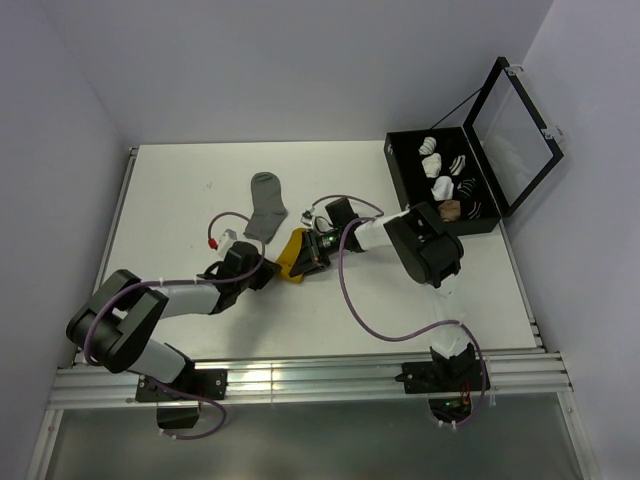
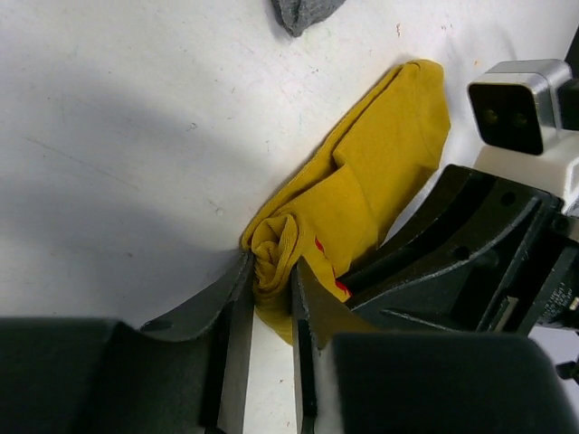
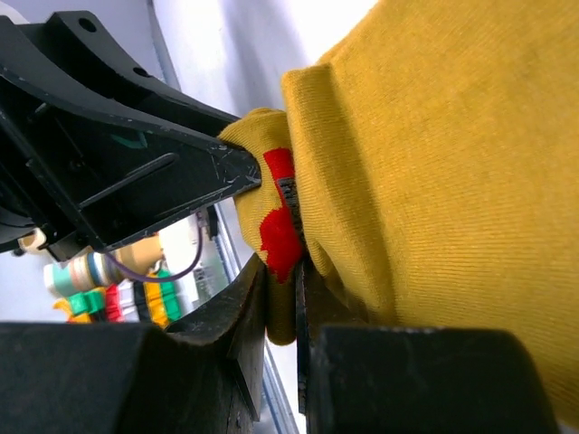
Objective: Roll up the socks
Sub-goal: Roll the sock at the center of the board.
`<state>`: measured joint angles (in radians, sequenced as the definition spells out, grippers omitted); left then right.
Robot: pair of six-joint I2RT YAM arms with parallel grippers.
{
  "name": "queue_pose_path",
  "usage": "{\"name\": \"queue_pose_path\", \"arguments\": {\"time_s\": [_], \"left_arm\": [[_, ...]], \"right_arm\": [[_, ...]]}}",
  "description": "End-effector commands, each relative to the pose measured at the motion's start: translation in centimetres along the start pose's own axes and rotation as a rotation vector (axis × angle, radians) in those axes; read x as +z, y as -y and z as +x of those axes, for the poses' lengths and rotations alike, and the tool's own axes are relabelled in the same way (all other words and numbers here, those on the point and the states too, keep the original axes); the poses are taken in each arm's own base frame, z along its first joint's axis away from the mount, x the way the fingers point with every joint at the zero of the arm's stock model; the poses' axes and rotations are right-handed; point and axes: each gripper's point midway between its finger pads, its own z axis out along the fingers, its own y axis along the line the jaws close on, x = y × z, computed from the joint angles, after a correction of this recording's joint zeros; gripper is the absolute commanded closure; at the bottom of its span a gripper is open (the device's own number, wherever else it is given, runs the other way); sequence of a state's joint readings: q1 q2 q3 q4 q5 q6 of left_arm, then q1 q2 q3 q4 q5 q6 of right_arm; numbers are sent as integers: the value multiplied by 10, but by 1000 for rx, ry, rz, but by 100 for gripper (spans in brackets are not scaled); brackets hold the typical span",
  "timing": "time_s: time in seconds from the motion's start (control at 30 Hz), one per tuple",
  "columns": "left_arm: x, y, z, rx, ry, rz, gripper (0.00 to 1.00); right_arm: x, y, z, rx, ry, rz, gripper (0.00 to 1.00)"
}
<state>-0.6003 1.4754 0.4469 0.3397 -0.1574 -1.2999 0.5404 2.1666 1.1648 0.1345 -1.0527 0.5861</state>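
The mustard-yellow sock (image 1: 293,256) lies mid-table, partly rolled, between both grippers. My left gripper (image 1: 268,268) pinches its bunched, rolled end; in the left wrist view the fabric (image 2: 380,172) fills the narrow gap of that gripper (image 2: 271,271). From the other side, my right gripper (image 1: 308,250) is shut on the sock's edge. In the right wrist view the gripper (image 3: 282,271) clamps a fold by the red mark (image 3: 279,231) of the sock (image 3: 434,163). The grey sock (image 1: 266,205) lies flat just behind, untouched, its tip (image 2: 303,11) showing in the left wrist view.
A black case (image 1: 400,185) stands open at the back right, holding white, striped and tan sock bundles, its lid (image 1: 515,125) raised. Purple cables loop over the table near both arms. A metal rail runs along the near edge.
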Motion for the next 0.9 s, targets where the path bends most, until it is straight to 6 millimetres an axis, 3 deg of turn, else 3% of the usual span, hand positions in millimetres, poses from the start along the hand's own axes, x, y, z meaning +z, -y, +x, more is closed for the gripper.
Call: {"name": "queue_pose_path", "arguments": {"time_s": [0.0, 0.1, 0.17, 0.27, 0.33, 0.47, 0.5, 0.57, 0.7, 0.87], "left_arm": [[2, -21, 9, 67, -43, -100, 91], [2, -18, 9, 91, -49, -110, 100], [1, -13, 7, 108, -47, -108, 100], [0, -12, 6, 134, -55, -126, 100], [-1, -9, 5, 149, -63, -142, 100], [-2, -6, 6, 184, -85, -153, 100], [-1, -5, 6, 186, -91, -154, 100], [-1, -5, 8, 193, -103, -163, 100], [-1, -8, 10, 209, -126, -193, 100], [0, -4, 12, 207, -143, -185, 100]], "right_arm": [[-10, 4, -11, -82, 80, 88, 86], [-19, -5, -13, -169, 130, 122, 68], [-28, -13, -16, -239, 181, 161, 59], [-37, -12, -20, -327, 251, 244, 52], [-45, -25, -25, -401, 307, 284, 50], [-57, -18, -32, -529, 391, 493, 47], [-54, -27, -29, -577, 398, 502, 46], [-58, -27, -30, -649, 438, 575, 46], [-47, -46, -20, -789, 490, 627, 45], [-39, -57, -11, -921, 546, 666, 44]]}}
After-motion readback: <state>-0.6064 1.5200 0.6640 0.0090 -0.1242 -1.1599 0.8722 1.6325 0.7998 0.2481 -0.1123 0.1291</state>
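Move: Both hands are on the yellow sock's rolled end, close to the board. The sock's middle lies about 4 cm ahead of the right hand, neither left nor right of it and about 1 cm lower; the grey sock is some 15 cm ahead and 7 cm to the left. From the left hand, the yellow sock's middle is about 4 cm ahead and 4 cm to the right, with the grey sock roughly 15 cm ahead and 3 cm left. Up and slightly right, about 5 cm in all, the right hand comes free of the yellow sock's rolled end as its fingers open to about half. It then draws back about 3 cm and sinks a little, the wrist turning some 60 degrees throughout, so that the fingers swing from pointing left to forward-left and more steeply down. The left hand stays almost in place, keeps its pinch on the rolled end and turns slightly. ##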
